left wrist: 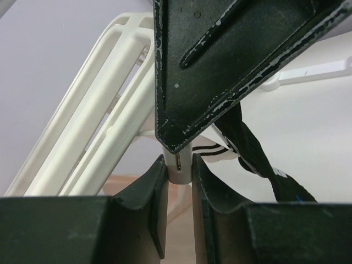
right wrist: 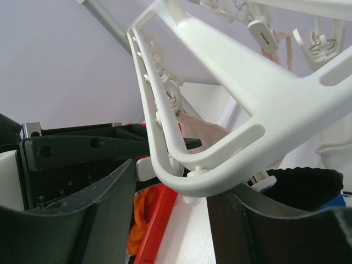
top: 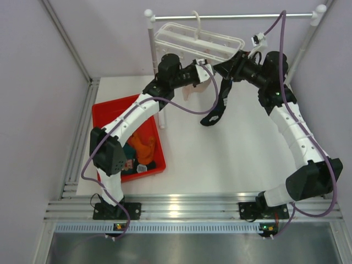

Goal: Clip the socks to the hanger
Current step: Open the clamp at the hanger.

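Observation:
The white grid hanger hangs from the metal rail, and both grippers meet under its front edge. My left gripper is shut on one of its small white clips, pinched between the two pads. In the top view the left gripper faces the right gripper. My right gripper is open, with the hanger's rounded frame corner just above the gap. A black sock with white striped patches dangles below the grippers. I cannot tell whether a clip holds it.
A red bin at the left holds an orange sock and other socks. The rail's white post stands beside the left arm. A pale sock hangs behind the frame. Grey walls close in on both sides.

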Robot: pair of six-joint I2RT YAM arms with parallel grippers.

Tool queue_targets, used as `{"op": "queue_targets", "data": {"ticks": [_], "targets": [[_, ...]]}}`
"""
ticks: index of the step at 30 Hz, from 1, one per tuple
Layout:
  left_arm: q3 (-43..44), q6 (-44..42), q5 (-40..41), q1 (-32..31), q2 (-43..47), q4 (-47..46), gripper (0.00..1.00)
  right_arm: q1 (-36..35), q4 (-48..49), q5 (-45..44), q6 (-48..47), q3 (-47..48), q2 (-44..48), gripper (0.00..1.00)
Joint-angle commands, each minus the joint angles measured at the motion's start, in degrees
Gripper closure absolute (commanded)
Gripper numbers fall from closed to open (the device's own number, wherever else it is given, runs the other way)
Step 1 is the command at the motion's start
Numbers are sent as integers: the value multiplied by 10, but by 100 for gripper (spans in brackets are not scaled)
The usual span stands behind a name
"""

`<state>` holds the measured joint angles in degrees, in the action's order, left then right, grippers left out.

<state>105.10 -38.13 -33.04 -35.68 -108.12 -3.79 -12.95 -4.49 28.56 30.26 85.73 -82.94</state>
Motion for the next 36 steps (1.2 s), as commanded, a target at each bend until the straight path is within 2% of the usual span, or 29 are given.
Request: {"op": "queue_targets", "data": {"ticks": [1, 4, 7, 8, 9, 11, 12, 15, 18, 23, 27, 31, 36], "targets": [[18, -8, -76, -37, -7, 54, 100, -5, 84, -22, -12, -1, 9, 50], [20, -15, -76, -41, -7, 59, 100, -5, 92, -24, -16, -9, 13, 53], [20, -19, -76, -43, -8, 64, 100, -4, 99, -24, -18, -13, 14, 71], [20, -19, -76, -44, -8, 65, 100, -5, 99, -23, -20, -14, 15, 82], [21, -18, -76, -44, -8, 67, 98, -5, 101, -23, -22, -17, 16, 86], [22, -14, -76, -45, -8, 66, 92, -3, 102, -23, -24, -20, 16, 98], [22, -8, -74, -44, -7, 66, 85, -3, 102, -21, -24, -21, 16, 100], [19, 1, -61, -43, 0, 69, 75, 1, 104, -15, -24, -20, 17, 100], [4, 5, -47, -43, 10, 70, 71, 3, 107, -10, -24, -23, 19, 100], [-34, 24, -29, -40, 46, 76, 50, 10, 114, -3, -20, -24, 19, 100], [-80, 74, -16, -26, 98, 84, 47, 16, 115, 4, -17, -25, 22, 100], [-132, 164, -50, 20, 170, 116, 46, 21, 115, 12, -19, -27, 22, 100], [-258, 282, -13, 71, 299, 151, 45, 29, 110, 26, -23, -26, 23, 100]]}}
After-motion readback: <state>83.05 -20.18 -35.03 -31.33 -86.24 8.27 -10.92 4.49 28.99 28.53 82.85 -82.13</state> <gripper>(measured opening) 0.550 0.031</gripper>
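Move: At the tips of the left hand's fingers is the clamp, already pinched; it lies between the right hand's open fingers, about 1 cm ahead and 1 cm left of the right hand point. From the left hand, the hanger's middle is roughly 6 cm ahead, 5 cm left and 4 cm up. The black sock hangs about 6 cm right, level with the hand and 10 cm down; the pink cloth some 5 cm ahead, 4 cm left and 8 cm down. Closing almost fully around the clamp just under the hanger's rim, the right hand takes it over, then keeps its pinch with a slight shift of a couple of centimetres up and to the right. Only after that do the left fingers open and let go; the left hand draws away from the hanger, back and left by about 8 cm each and 4 cm down, its wrist turning some 25 degrees. ##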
